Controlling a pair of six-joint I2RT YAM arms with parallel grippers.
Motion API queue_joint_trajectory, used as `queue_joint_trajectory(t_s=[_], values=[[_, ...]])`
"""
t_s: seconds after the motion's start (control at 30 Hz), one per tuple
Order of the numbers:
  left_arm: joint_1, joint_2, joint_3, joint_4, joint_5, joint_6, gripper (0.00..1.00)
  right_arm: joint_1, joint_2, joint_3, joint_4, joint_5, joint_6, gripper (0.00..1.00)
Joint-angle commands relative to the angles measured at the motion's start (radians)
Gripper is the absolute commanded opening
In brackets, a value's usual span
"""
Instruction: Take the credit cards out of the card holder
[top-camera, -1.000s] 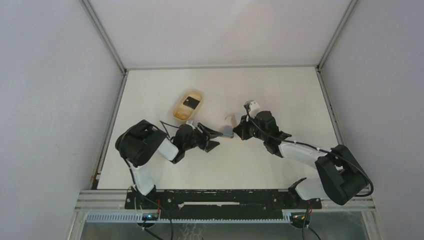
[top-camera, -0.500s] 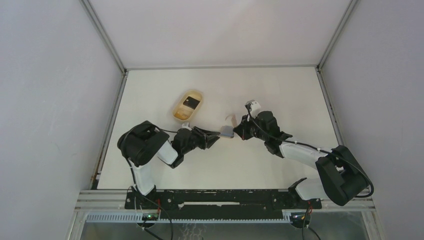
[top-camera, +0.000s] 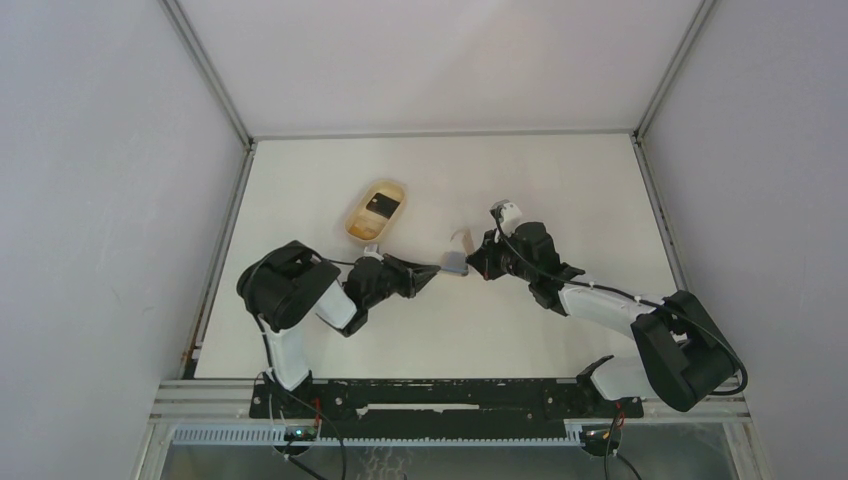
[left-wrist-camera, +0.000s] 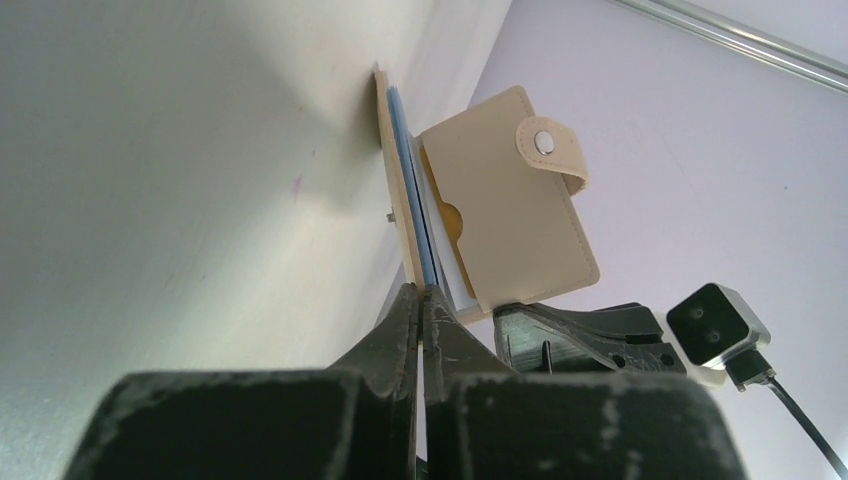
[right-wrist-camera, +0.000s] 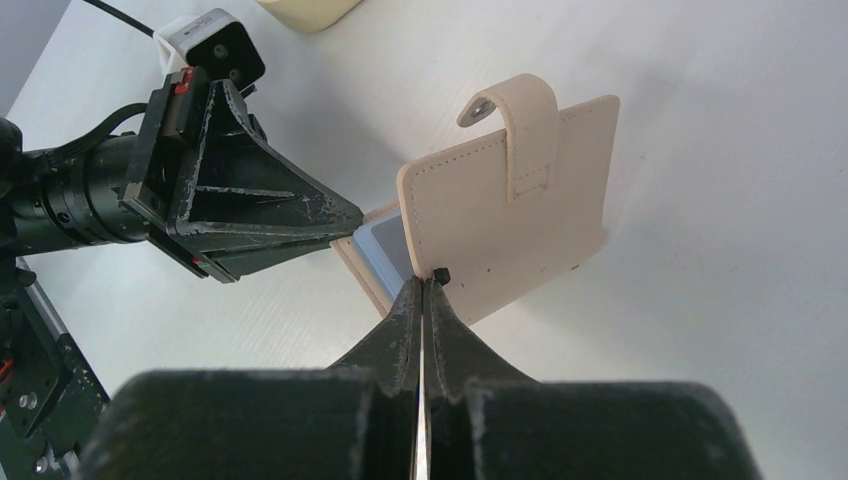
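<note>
The tan card holder (right-wrist-camera: 510, 225) hangs open above the table between both arms, its snap tab (right-wrist-camera: 530, 130) up. My right gripper (right-wrist-camera: 422, 287) is shut on the lower edge of its outer flap. A light blue block of card (right-wrist-camera: 385, 250) sleeves sits inside the holder. My left gripper (left-wrist-camera: 420, 292) is shut on the edge (left-wrist-camera: 408, 180) of the holder's tan cover, beside the blue sleeves. From the top view, the left gripper (top-camera: 436, 268) and the right gripper (top-camera: 470, 265) meet tip to tip at the holder (top-camera: 456, 263).
An oval tan tray (top-camera: 358, 222) holding a dark flat item stands behind the left arm, left of the holder. The right wrist's white camera (left-wrist-camera: 715, 325) shows close behind the holder. Side rails border the table.
The left gripper's jaws were wide apart and have shut on the holder's edge, after sliding a little toward the holder. The right arm and the holder have stayed still.
</note>
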Motion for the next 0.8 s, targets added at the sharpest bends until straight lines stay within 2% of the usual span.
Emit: queue_joint_trajectory(t_s=[0.0, 0.2, 0.47, 0.53, 0.6, 0.67, 0.77], values=[[-0.005, -0.004, 0.037, 0.068, 0.000, 0.026, 0.00, -0.003, -0.030, -0.001, 0.044, -0.005, 0.019, 0.00], [-0.003, -0.063, 0.065, 0.001, 0.011, 0.114, 0.00, -0.006, -0.154, -0.061, -0.040, 0.121, 0.058, 0.00], [-0.004, -0.234, 0.095, -0.282, -0.043, 0.303, 0.00, -0.006, -0.316, -0.120, -0.249, 0.257, 0.207, 0.00], [-0.008, -0.268, 0.100, -0.334, -0.064, 0.337, 0.00, -0.007, -0.314, -0.120, -0.291, 0.293, 0.272, 0.15], [-0.013, -0.303, 0.107, -0.388, -0.084, 0.379, 0.00, -0.008, -0.311, -0.121, -0.319, 0.309, 0.337, 0.37], [-0.020, -0.336, 0.112, -0.435, -0.105, 0.417, 0.00, -0.008, -0.300, -0.121, -0.324, 0.299, 0.396, 0.55], [-0.035, -0.379, 0.123, -0.502, -0.138, 0.466, 0.00, -0.007, -0.278, -0.117, -0.324, 0.283, 0.469, 0.67]])
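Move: The card holder, half open like a book, stands between the two shut grippers. Its middle is about 3 cm ahead and 3 cm right of the left hand, 1 cm higher than its tips, and about 1 cm ahead, 3 cm left and 3 cm below the right hand. Left fingers have the card-side cover's edge, right fingers the strap cover. The wooden tray is some 12 cm ahead, 13 cm left and 4 cm below the left hand. Still pinching the strap cover, the right hand draws right and back, away from the left gripper, about 7 cm in all, turning some 20 degrees clockwise, then dips and tips down as its fingers open and let go of the cover. The left hand keeps its pinch on the card-side cover, rises about 4 cm and tilts its fingers upward. ##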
